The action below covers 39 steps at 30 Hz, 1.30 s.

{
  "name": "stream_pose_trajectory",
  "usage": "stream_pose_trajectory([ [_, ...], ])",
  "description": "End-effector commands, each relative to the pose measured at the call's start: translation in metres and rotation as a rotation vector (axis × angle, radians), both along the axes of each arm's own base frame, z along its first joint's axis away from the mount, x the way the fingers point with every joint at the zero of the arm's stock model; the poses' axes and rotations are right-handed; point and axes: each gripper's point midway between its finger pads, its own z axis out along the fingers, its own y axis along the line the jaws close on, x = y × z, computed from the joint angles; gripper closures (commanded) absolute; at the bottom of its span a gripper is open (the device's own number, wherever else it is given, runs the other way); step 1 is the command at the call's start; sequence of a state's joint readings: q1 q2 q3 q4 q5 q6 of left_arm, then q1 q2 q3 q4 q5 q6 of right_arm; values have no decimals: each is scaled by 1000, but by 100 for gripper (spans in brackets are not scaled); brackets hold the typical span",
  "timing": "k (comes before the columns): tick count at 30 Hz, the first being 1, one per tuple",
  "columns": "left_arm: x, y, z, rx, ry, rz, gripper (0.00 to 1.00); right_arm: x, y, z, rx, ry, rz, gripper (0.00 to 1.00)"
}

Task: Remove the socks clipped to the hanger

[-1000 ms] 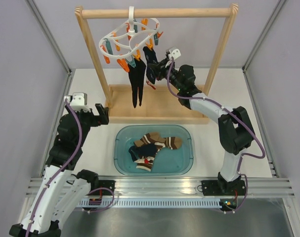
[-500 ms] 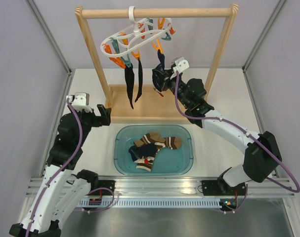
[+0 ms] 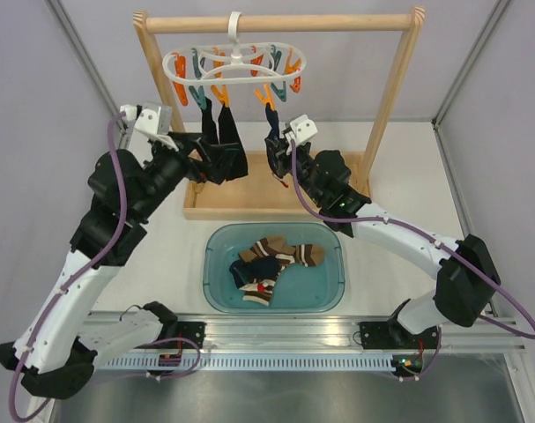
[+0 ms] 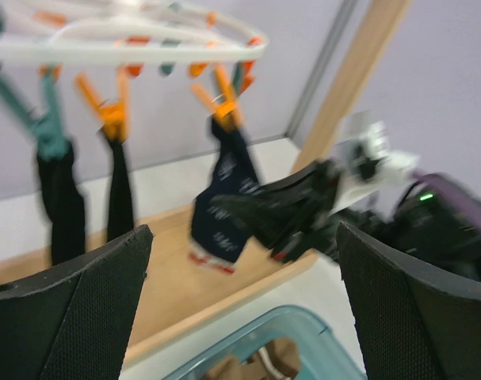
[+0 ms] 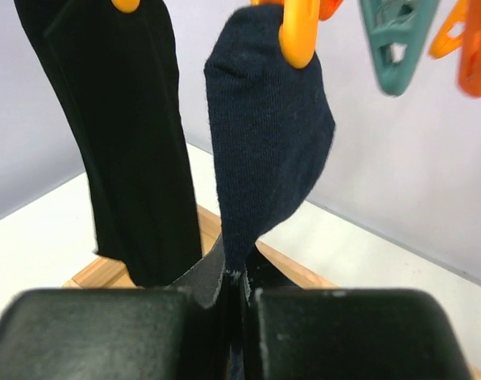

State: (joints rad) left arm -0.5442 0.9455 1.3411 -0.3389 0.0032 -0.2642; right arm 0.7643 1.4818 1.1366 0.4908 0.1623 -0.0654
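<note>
The white hanger (image 3: 234, 63) hangs level from the wooden rail, its orange and teal pegs dangling. Three dark socks are clipped to it: two black ones (image 3: 219, 132) on the left and a navy sock (image 3: 273, 141) on the right. My right gripper (image 3: 278, 163) is shut on the middle of the navy sock, which an orange peg (image 5: 298, 32) still pinches. My left gripper (image 3: 225, 166) stands wide open just in front of the black socks (image 4: 62, 202), nothing between its fingers (image 4: 74, 309).
A teal tub (image 3: 330, 280) sits on the table below, holding several striped and dark socks (image 3: 280, 253). The wooden rail frame (image 3: 280, 22) and its base tray (image 3: 249, 201) stand behind it. Grey walls close both sides.
My left arm has risen from the table's left side up to the black socks. The hanger has swung back to level. My right gripper has moved back towards me with the navy sock.
</note>
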Motion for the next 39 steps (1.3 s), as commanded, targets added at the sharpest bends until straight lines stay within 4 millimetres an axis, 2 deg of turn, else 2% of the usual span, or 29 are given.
stream_pose_trajectory([
  [1,4,-34,27,-41,-10,-51,0,5,0,-10,-21,5,-41,98],
  [3,13,-42,25,-50,15,-48,0,6,0,-12,-24,11,-42,98],
  [6,20,-44,33,-77,20,-25,0,5,0,-13,-26,13,-45,98],
  [9,29,-55,39,-83,31,-27,0,3,-1,-13,-27,11,-46,98],
  [12,41,-64,32,-77,58,-13,0,3,1,-12,-29,9,-46,98],
  [23,84,-70,31,-95,89,124,0,-6,8,-6,-38,-9,-27,98],
  [27,101,-78,23,-73,102,148,0,-8,9,-5,-38,-12,-23,98],
  [39,123,-79,21,-55,95,218,0,-14,11,-1,-36,-23,-9,98],
])
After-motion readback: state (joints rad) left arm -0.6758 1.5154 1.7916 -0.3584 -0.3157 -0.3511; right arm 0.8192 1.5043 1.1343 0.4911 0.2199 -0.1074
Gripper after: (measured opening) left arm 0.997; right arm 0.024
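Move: The orange clip gripping the navy sock is some 15 cm ahead of the left hand, 9 cm to its right and about level with it. A teal clip sits 3 cm to the right of the orange clip and 2 cm farther out; the black socks hang 13 cm ahead of the left hand, 2 cm to its left and 8 cm lower. From the right hand, already pinching that navy sock, the orange clip is about 9 cm up, 4 cm ahead and 2 cm to the left. The orange clip above the navy sock is what the left hand goes for: it swings to its right past the black socks, briefly rising, then drives forward about 12 cm, turning some 10 degrees counter-clockwise and tipping slightly down, fingers staying wide open to straddle the clip. The right hand keeps its pinch on the sock, easing a centimetre or so down and left. ##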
